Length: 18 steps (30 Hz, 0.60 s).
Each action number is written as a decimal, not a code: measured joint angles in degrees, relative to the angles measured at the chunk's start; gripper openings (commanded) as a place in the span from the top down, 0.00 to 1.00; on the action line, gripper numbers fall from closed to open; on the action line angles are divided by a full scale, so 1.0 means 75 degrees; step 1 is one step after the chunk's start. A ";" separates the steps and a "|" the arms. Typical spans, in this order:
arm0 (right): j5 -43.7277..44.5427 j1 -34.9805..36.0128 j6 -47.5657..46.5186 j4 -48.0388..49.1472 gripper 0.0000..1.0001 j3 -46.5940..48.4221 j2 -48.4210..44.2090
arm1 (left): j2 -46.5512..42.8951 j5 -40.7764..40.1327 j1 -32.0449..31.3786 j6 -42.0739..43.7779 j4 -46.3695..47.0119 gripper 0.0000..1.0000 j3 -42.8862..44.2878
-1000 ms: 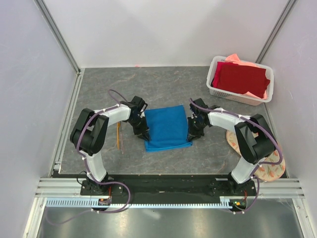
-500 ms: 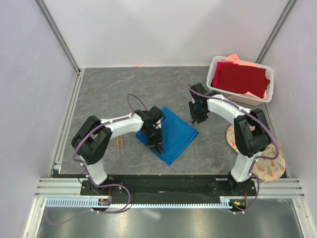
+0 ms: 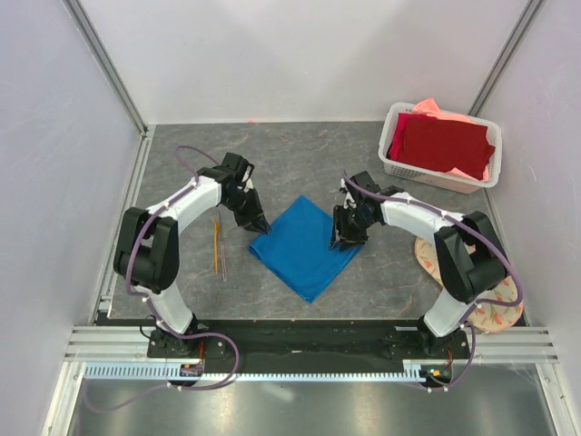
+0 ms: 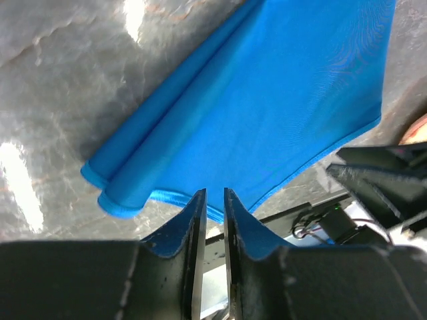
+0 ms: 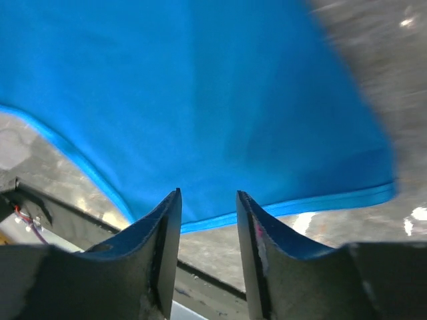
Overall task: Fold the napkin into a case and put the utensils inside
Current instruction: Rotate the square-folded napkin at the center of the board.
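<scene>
The bright blue napkin (image 3: 304, 250) lies flat on the table as a layered diamond, with a rolled fold along one edge (image 4: 133, 167). My left gripper (image 3: 257, 222) hangs just off its upper-left corner; in the left wrist view (image 4: 213, 192) the jaws stand a narrow slit apart with nothing between them. My right gripper (image 3: 343, 238) sits over the napkin's right edge, and the right wrist view (image 5: 207, 193) shows it open and empty, the hem (image 5: 320, 200) just past its tips. The utensils (image 3: 218, 247), one thin orange stick and one thin grey-pink one, lie left of the napkin.
A white basket (image 3: 387, 156) holding a dark red cloth (image 3: 440, 143) and a salmon-pink one stands at the back right. A round floral mat (image 3: 490, 307) lies under the right arm's elbow. Metal rails run along the near edge and left wall.
The napkin has turned from a square into a diamond. The left gripper left the cloth and drew back to its upper-left corner. The right gripper rose over the right edge and opened wider.
</scene>
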 measured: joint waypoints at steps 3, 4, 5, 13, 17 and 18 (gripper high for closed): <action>-0.0003 -0.0396 -0.0224 -0.0015 0.56 0.0003 0.0236 | 0.0286 0.0009 -0.0070 0.0221 -0.0015 0.78 0.0210; 0.0032 -0.0530 -0.0321 -0.0020 0.56 0.0003 0.0297 | 0.0338 0.0009 -0.0087 0.0265 -0.0026 0.78 0.0210; 0.0117 -0.0664 -0.0443 -0.0029 0.56 0.0009 0.0385 | 0.0382 0.0003 -0.0105 0.0306 -0.0052 0.78 0.0210; 0.0571 -0.1311 -0.0927 -0.0353 0.54 0.0629 0.1148 | 0.0530 -0.0420 -0.0119 0.0618 -0.0119 0.79 0.0210; 0.1323 -0.1309 -0.1276 -0.0702 0.46 0.1754 0.1801 | 0.0676 -0.0428 -0.0119 0.0705 -0.0134 0.80 0.0227; 0.1445 -0.1306 -0.1355 -0.0734 0.45 0.1958 0.1903 | 0.0726 -0.0420 -0.0119 0.0708 -0.0137 0.80 0.0227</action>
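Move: The square-folded napkin lies cornerwise between the grippers, its middle some 9 cm to the left of the right hand, 1 cm ahead and 4 cm below; its right corner is about 5 cm to that hand's right and 1 cm ahead. From the left hand the napkin's middle is about 9 cm right, 2 cm back and 7 cm down, with the utensils some 11 cm to that hand's left and 2 cm back. Bring the right gripper down about 3 cm and right onto the napkin near its right corner, then, staying low, sweep it forward some 7 cm and a little farther right, dragging that corner away from the base while the wrist tilts 10 to 15 degrees. Meanwhile lower the left gripper about 3 cm in place beside the napkin's left edge. Leave both grippers' openings as they are. ##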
